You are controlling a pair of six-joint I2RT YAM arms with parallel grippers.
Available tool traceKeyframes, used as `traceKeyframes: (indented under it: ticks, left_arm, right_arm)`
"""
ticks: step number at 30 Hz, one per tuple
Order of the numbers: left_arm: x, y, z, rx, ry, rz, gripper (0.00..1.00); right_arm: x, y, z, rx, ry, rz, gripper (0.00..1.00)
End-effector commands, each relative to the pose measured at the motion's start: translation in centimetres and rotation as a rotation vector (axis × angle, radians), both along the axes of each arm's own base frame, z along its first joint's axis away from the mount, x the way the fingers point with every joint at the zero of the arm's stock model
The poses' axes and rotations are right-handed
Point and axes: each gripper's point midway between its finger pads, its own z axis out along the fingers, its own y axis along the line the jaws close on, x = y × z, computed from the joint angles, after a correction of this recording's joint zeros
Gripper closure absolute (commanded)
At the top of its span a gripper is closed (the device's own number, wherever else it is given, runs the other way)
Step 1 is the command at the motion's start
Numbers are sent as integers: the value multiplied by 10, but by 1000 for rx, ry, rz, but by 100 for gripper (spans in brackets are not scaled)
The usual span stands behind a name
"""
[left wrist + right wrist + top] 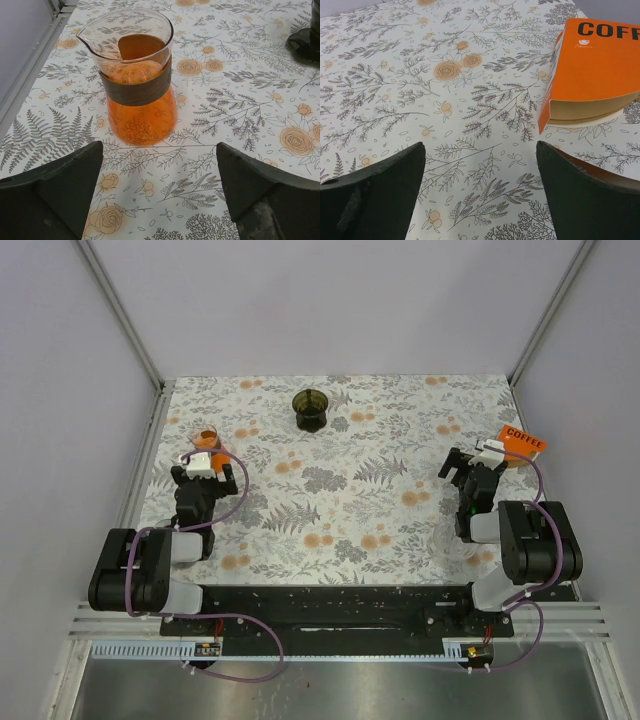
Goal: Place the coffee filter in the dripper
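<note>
The dark dripper (311, 410) stands at the back middle of the floral table; its edge shows in the left wrist view (306, 39). An orange COFFEE filter box (522, 443) lies at the right, with pale filters (587, 114) showing in its open side in the right wrist view. My right gripper (461, 466) is open and empty, just left of the box. My left gripper (206, 462) is open and empty, just in front of a glass carafe (136, 75) of orange liquid.
The carafe (206, 436) stands at the far left near the metal frame rail (150, 430). White enclosure walls surround the table. A clear glass object (455, 543) sits by the right arm's base.
</note>
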Motion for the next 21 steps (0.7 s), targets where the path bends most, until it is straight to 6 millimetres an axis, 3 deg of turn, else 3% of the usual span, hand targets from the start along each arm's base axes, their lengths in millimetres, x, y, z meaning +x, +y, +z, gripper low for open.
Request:
traceKeyframes:
  ticks: [1, 6, 10, 14, 16, 21]
  left_arm:
    - [11, -3, 26, 3, -84, -19, 1]
    - [11, -3, 26, 1, -84, -20, 1]
    - [10, -3, 26, 1, -86, -21, 1]
    - [17, -7, 37, 8, -29, -44, 1]
    - [21, -20, 49, 36, 10, -145, 1]
    - [21, -24, 61, 105, 129, -211, 4]
  right_arm:
    - [4, -4, 14, -9, -48, -18, 1]
    - [5, -2, 13, -11, -35, -5, 1]
    - [-1, 1, 26, -15, -78, 13, 1]
    - [-7, 0, 56, -15, -78, 9, 1]
    - [-6, 4, 75, 50, -76, 3, 1]
    - [0, 49, 133, 152, -83, 236, 0]
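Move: The dark dripper stands about 22 cm ahead of the left hand, 24 cm to its right and a few centimetres below; nearer lies the carafe with the orange bottom, some 10 cm ahead, 2 cm to the left and 3 cm lower. From the right hand the orange coffee filter box is roughly 8 cm ahead, 13 cm to the right and 4 cm lower, and the dripper about 18 cm ahead, 38 cm to the left and slightly lower. The right hand, empty and wide open, climbs almost straight up by about 9.5 cm, easing back a centimetre and then returning most of that while edging left, away from the filter box, its fingers tipping up slightly. The left hand starts later, also open and touching nothing: it rises about 5 cm and goes nearly 3 cm forward and a little right towards the dripper, its fingers turning some 5 degrees clockwise behind the carafe. ##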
